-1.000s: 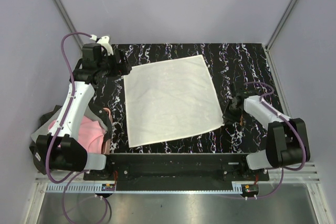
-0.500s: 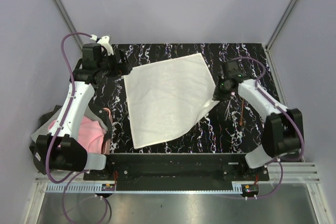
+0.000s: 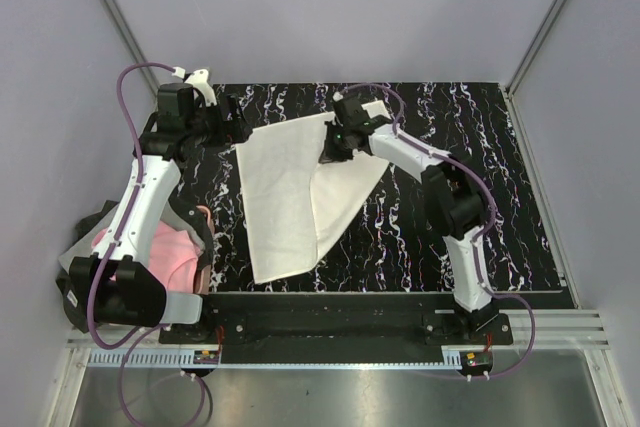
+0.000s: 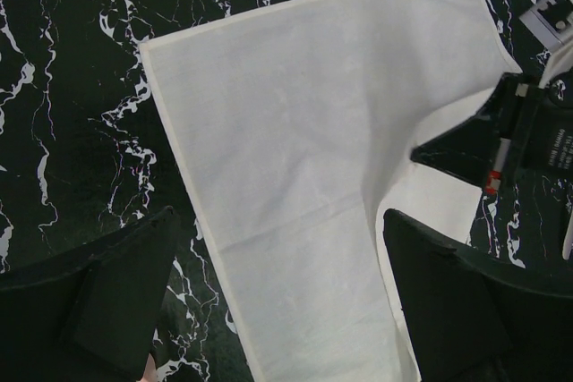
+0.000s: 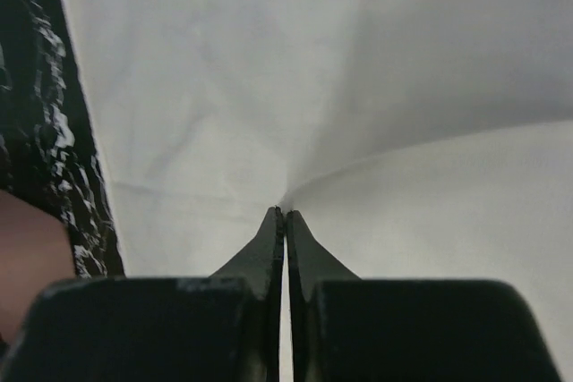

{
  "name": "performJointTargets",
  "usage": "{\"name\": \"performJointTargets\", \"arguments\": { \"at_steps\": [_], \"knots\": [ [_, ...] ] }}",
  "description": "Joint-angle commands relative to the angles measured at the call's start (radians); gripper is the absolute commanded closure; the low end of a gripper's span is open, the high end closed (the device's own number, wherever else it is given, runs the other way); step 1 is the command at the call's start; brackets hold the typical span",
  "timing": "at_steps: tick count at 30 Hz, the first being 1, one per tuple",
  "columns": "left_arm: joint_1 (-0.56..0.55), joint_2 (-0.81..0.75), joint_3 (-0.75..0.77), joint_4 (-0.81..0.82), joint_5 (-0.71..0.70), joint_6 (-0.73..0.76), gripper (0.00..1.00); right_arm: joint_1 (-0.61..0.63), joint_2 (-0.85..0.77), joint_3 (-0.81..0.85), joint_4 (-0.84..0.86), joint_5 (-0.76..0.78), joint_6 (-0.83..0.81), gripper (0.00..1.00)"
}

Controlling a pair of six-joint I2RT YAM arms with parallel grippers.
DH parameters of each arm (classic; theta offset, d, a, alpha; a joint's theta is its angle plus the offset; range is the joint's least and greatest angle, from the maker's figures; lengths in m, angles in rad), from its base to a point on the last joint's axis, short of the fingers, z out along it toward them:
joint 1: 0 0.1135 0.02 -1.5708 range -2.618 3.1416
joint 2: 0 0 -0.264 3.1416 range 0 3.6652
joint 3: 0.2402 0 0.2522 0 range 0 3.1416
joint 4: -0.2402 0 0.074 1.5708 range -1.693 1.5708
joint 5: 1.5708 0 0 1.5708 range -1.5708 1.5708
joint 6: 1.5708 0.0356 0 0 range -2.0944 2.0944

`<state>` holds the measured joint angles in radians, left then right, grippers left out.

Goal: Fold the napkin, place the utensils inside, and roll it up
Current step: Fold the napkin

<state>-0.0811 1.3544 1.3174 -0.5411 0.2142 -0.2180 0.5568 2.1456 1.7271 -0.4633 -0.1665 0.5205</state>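
Note:
The cream napkin lies on the black marbled table, with its right part lifted and folded over toward the left. My right gripper is above the napkin's back half, shut on a pinched bit of the cloth, which fans out from the tips. My left gripper hovers open at the napkin's back-left corner. Its fingers hang well above the flat cloth without touching it. In the left wrist view the right gripper shows at the right edge. The utensils are not in view.
A pink cloth and a grey one lie off the table's left edge beside the left arm. The right arm stretches across the table's right half. Grey walls enclose the table on three sides.
My right gripper has carried the napkin's front-right corner from the table's right side up and leftward over the cloth, folding it. The left arm has not moved.

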Motion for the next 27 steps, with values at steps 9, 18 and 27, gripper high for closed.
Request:
{"name": "performJointTargets", "arguments": {
  "at_steps": [9, 18, 27],
  "knots": [
    [0.004, -0.037, -0.003, 0.05, 0.024, -0.006, 0.01, 0.074, 0.37, 0.516, 0.25, -0.159, 0.148, 1.0],
    [0.004, -0.028, -0.003, 0.053, 0.033, -0.011, 0.01, 0.111, 0.638, 0.909, 0.262, -0.179, 0.231, 1.0],
    [0.006, -0.023, -0.004, 0.055, 0.039, -0.014, 0.01, 0.134, 0.695, 0.908, 0.528, -0.16, 0.346, 1.0]
  ]
}}
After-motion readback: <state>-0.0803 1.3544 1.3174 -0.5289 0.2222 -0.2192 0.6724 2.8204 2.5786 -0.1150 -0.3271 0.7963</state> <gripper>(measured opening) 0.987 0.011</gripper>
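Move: The right hand already pinches the napkin's near right corner and carries it towards the far left corner, which lies about 12 cm ahead of the hand, 26 cm to its left and 7 cm below. Around that goal, the far right corner is some 20 cm ahead and 18 cm to the hand's right, the near left corner about 32 cm back and 17 cm left. From the left hand, the far left corner is roughly 11 cm ahead, 4 cm left and 22 cm below. Keeping its shut fingers on the corner, the right hand sweeps it about 19 cm left and some 8 cm forward over the napkin towards the far left corner, staying low at nearly the same height. The forward part is done by about halfway and the rest goes almost purely left, slowing, while the wrist rolls some 30 degrees so that the fingers swing from pointing steeply down to a flatter, leftward slant. ##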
